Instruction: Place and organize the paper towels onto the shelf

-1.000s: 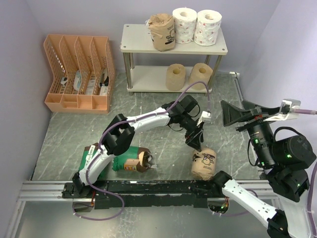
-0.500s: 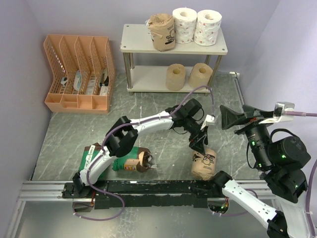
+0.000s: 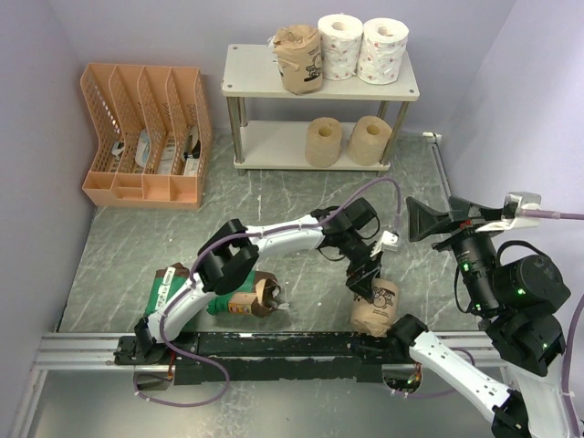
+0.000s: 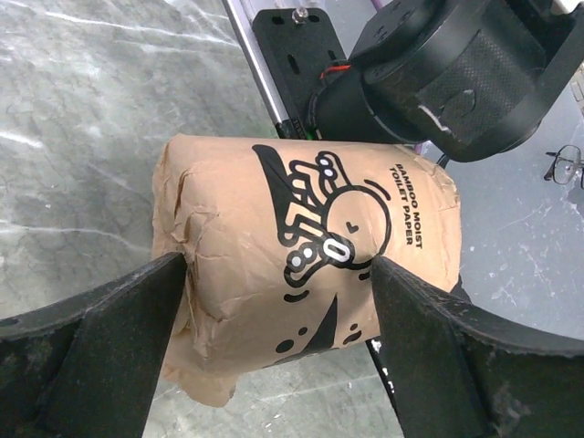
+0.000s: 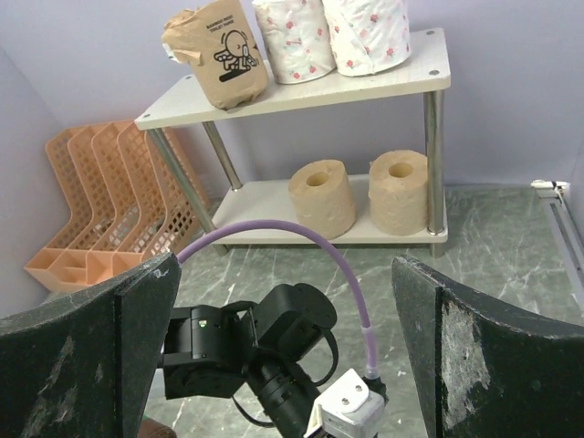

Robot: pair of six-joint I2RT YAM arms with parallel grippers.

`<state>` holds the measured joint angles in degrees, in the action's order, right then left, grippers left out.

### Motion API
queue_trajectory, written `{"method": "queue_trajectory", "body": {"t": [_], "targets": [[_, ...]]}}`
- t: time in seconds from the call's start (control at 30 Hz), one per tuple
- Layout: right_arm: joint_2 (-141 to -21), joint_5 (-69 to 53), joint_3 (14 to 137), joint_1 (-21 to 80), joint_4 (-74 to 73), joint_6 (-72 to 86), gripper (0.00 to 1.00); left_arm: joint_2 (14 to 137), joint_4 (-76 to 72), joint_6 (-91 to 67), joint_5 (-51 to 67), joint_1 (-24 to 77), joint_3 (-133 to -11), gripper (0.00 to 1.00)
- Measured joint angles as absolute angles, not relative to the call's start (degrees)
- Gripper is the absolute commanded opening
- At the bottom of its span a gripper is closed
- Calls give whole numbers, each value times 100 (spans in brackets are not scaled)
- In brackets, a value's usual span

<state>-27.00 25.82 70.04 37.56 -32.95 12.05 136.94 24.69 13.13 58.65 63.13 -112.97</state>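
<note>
A brown paper-wrapped roll [image 3: 374, 307] with cartoon print stands on the floor near the front rail. My left gripper [image 3: 366, 279] is open around it. In the left wrist view the fingers [image 4: 137, 310] straddle this roll [image 4: 301, 246], one on each side. My right gripper [image 3: 422, 219] hangs open and empty at the right, facing the shelf [image 5: 301, 96]. The shelf [image 3: 255, 73] holds a brown wrapped roll [image 3: 299, 60] and two white red-specked rolls [image 3: 339, 46] on top, with two tan rolls [image 3: 323, 142] below.
An orange file organizer [image 3: 146, 137] stands at the back left. Two green-wrapped rolls lie by the left arm's base. The black front rail [image 3: 274, 345] runs just in front of the straddled roll.
My left gripper has moved toward the front rail, coming down over the brown wrapped roll. The right arm shifted only slightly.
</note>
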Motion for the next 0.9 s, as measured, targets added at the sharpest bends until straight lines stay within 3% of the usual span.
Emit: {"method": "queue_trajectory", "body": {"t": [0.13,0.23,0.53,0.9], "targets": [[-2639,2639,6967,3756,-3297,1175,100,13694,2646,1347,5767,6307,-11354,53],[-2633,2639,6967,3756,-3295,1173,100,13694,2941,1413,5590,6322,-11616,9],[-2602,2639,6967,3756,-3247,1129,100,13469,3621,2038,4698,6322,-11990,7],[-2733,2635,6895,3756,-2976,895,100,11834,4720,3013,2995,6333,-11607,7]]}}
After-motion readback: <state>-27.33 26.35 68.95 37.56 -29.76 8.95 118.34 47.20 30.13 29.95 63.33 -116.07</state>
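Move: The brown-wrapped toilet paper lies right at the left hand, its middle about 4 cm back, 3 cm right and 3 cm below, already between the spread fingers. The green package stands some 31 cm left of the hand and 2 cm back, and the shelf's lower board is about 38 cm ahead and 13 cm left. From the right hand, the brown-wrapped toilet paper is roughly 9 cm back, 6 cm left and 39 cm down. The left hand, fingers wide open over the brown-wrapped toilet paper and pointing back and right, shuts them almost fully, so that the tips pinch a fold of the loose wrapper near its crumpled end rather than span the roll. Keeping that pinch, it creeps up and forward, then lifts away faster, about 10 cm up in all with some 5 cm each to the left and forward towards the shelf, while the wrist tips the fingers about 30 degrees more steeply downward. ##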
